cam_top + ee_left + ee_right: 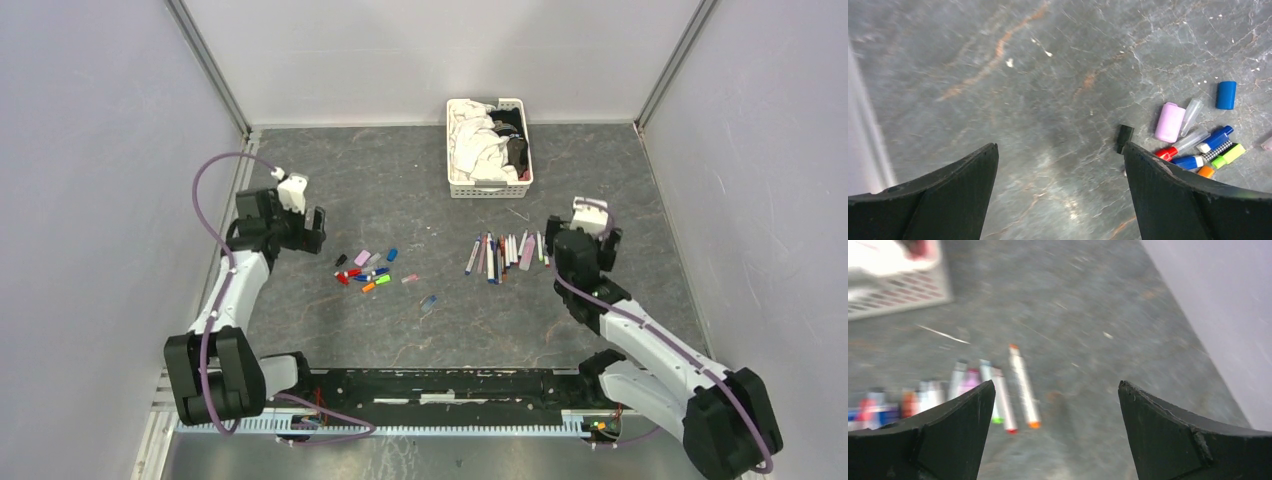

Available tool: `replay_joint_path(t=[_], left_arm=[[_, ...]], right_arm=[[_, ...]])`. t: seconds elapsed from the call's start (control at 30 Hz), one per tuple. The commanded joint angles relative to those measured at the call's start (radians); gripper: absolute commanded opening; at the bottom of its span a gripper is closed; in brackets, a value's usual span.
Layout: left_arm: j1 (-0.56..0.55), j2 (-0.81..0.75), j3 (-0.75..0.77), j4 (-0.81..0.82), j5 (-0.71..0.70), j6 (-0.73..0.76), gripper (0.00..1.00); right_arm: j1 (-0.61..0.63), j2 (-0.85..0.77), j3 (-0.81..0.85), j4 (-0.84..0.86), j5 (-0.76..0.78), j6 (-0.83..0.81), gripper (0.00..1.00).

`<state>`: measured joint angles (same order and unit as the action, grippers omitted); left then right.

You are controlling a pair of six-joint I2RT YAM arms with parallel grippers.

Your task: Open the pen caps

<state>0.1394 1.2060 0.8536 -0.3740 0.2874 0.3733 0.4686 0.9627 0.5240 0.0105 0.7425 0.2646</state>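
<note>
The pen caps (365, 268) lie loose in a small cluster left of the table's middle: red, orange, green, blue and lilac. The left wrist view shows a lilac cap (1169, 122), a blue cap (1226, 95) and a black cap (1123, 136) just beside the right finger. My left gripper (308, 232) (1059, 145) hangs open over bare table to the left of that cluster, holding nothing. The pens (505, 255) lie in a row right of centre. My right gripper (572, 250) (1055, 382) is open and empty just right of the row, with a white pen with orange ends (1024, 385) nearest it.
A white slatted basket (452, 150) (898, 295) of cloths stands at the back centre. A stray blue cap (429, 300) and a pale pink one (409, 278) lie between the cluster and the pens. Grey walls close in on both sides.
</note>
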Motion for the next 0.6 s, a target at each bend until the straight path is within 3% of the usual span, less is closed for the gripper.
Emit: replay_joint_path(t=[0.0, 0.17, 0.37, 0.57], left_arm=[[-0.001, -0.003, -0.151, 0.355, 0.093, -0.182, 1.00], [0.007, 0.037, -0.303, 0.662, 0.111, -0.281, 1.00], [0.007, 0.140, -0.403, 0.944, 0.061, -0.321, 1.00], [0.007, 0.207, -0.482, 1.169, 0.022, -0.367, 1.00]], right_arm=[[-0.066, -0.052, -0.186, 0.264, 0.283, -0.154, 0.98], [-0.142, -0.055, -0.373, 0.589, 0.292, -0.293, 0.98], [-0.174, 0.075, -0.563, 1.013, 0.181, -0.396, 0.98], [-0.180, 0.268, -0.594, 1.266, 0.126, -0.427, 0.98]])
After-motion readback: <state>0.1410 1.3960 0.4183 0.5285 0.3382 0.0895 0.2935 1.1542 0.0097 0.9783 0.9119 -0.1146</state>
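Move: Both hands are empty. The left hand has the heap of caps about 12 cm to its right and nearly level fore and aft, some 11 cm below, with the black cap nearest, about 7 cm right and 1 cm ahead. From the right hand, the orange-tipped pen ending the row lies about 8 cm ahead, 2 cm left and 13 cm below; the pink highlighter is 7 cm ahead and 8 cm left, and the row's leftmost pen 6 cm ahead and 18 cm left. With its fingers wide open and empty, the right hand swings about 10 cm to the right and sinks some 7 cm, drawing back away from the row of pens before easing slightly forward at the end, while it turns about 15 degrees clockwise and its left side dips. The left hand, also open, sinks about 7.5 cm over the bare table beside the caps, then edges some 3 cm forward late on as its fingertips tilt up and its left side dips; neither hand touches anything. ##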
